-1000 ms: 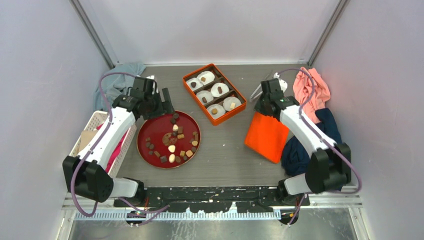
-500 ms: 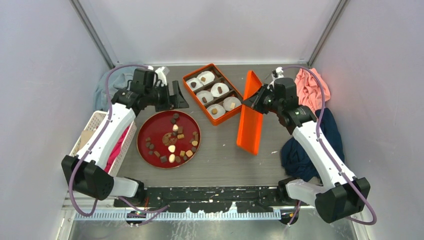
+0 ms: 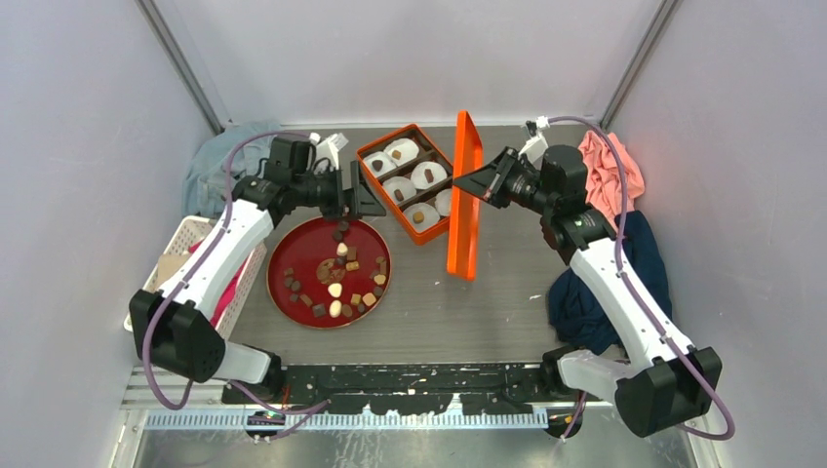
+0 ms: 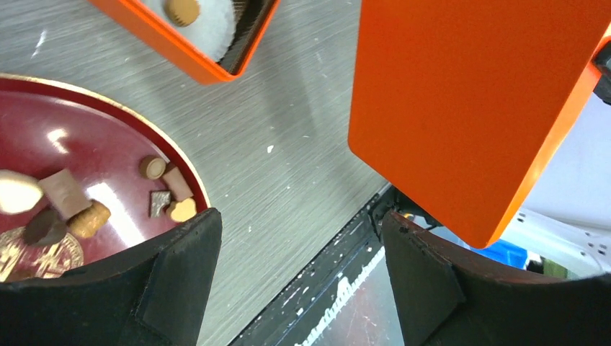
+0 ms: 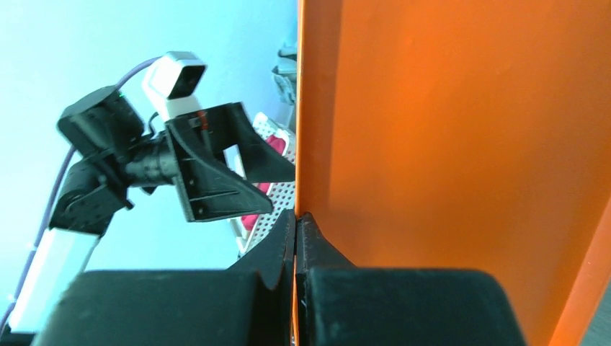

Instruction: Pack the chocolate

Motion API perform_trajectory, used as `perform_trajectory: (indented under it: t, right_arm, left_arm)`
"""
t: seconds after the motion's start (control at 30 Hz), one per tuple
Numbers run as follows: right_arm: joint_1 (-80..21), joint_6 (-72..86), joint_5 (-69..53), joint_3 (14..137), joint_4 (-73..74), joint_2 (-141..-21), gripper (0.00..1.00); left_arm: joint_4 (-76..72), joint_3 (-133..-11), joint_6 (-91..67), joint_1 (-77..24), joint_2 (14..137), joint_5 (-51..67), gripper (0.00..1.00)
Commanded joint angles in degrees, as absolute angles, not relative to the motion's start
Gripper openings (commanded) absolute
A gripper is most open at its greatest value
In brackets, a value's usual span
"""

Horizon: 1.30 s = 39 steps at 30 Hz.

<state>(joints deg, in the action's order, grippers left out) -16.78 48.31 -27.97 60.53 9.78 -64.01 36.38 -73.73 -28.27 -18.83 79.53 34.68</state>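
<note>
Chocolate (image 3: 336, 273) in dark, tan and cream pieces lies on a round red plate (image 3: 293, 252); some pieces (image 4: 162, 180) show in the left wrist view. The orange box (image 3: 375, 180) behind it holds white paper cups with single pieces inside. My right gripper (image 3: 468, 185) is shut on the edge of the orange lid (image 3: 464, 210), which is held upright in the air just right of the box. The lid (image 5: 461, 144) fills the right half of the right wrist view, with the jaws pinched on its rim (image 5: 295, 223). My left gripper (image 3: 353, 200) hangs open and empty between plate and box, facing the lid (image 4: 468, 108).
A white basket (image 3: 180, 249) with something pink inside stands at the left. A grey-blue cloth (image 3: 219, 156) lies in the back left corner. A pink cloth (image 3: 610, 171) and a dark blue cloth (image 3: 595, 283) lie along the right side.
The right gripper has lifted the lid off the table at the right and swung it upright beside the box. The left gripper has moved right, toward the box.
</note>
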Motion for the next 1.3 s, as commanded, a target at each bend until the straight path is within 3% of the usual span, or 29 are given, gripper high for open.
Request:
perform_trajectory:
  t: [0.0, 0.13, 0.23, 0.37, 0.53, 0.73, 0.87, 1.27]
  right_arm:
    - [-17.0, 48.2, -35.9, 67.7, -2.6, -65.3, 0.01]
    - [-14.9, 49.2, -43.7, 74.4, -3.2, -69.9, 0.01]
    - [-12.4, 55.3, -50.5, 76.9, -7.5, -74.1, 0.01]
    - [-9.2, 68.5, -56.7, 76.4, -23.0, -77.2, 0.01]
    - [-7.2, 89.9, -60.4, 79.3, -45.3, -83.2, 0.01]
    - [-4.4, 123.1, -55.8, 83.7, -81.9, -95.6, 0.01]
    - [-4.5, 123.3, -57.8, 86.5, -82.0, -97.7, 0.01]
    - [-4.6, 124.3, -55.5, 85.6, -82.1, -98.4, 0.01]
  left_arm:
    - [27.9, -77.0, -28.2, -18.9, 83.5, 43.9, 0.82]
    - [23.7, -81.1, -29.3, -18.9, 88.2, 46.7, 0.83]
    - [18.0, -79.7, -33.3, -19.0, 88.6, 42.6, 0.85]
    - [9.4, -75.4, -38.2, -19.0, 87.0, 41.0, 0.88]
    - [6.6, -80.4, -41.0, -19.0, 93.0, 50.1, 0.86]
    - [-19.2, -74.5, -54.8, -18.7, 97.5, 53.5, 0.87]
    - [-36.5, -74.5, -66.5, -18.8, 103.9, 54.2, 0.86]
    - [-65.6, -78.1, -87.3, -21.5, 115.9, 55.0, 0.84]
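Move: The orange lid hangs by its upper long rim from the right hand's closed fingers, its middle roughly 8 cm below and 2 cm to the right of that hand. From the open left hand, its middle is about 18 cm to the right, 1 cm ahead and nearly level. The open chocolate box lies some 19 cm ahead, 9 cm right and 21 cm below the left hand, or 19 cm ahead, 8 cm left and 29 cm below the right. The red plate is about 11 cm left, 2 cm ahead and 22 cm below the left hand. The orange lid, still pinched at its rim, is lifted about 16 cm and carried some 5 cm forward by the right hand, which rolls its fingertips upward and turns counter-clockwise. Meanwhile the left hand, fingers kept wide open, reaches forward and right, about 12 cm each way, towards the lid's free lower part, tilting up some 40 degrees; no touch can be seen. ##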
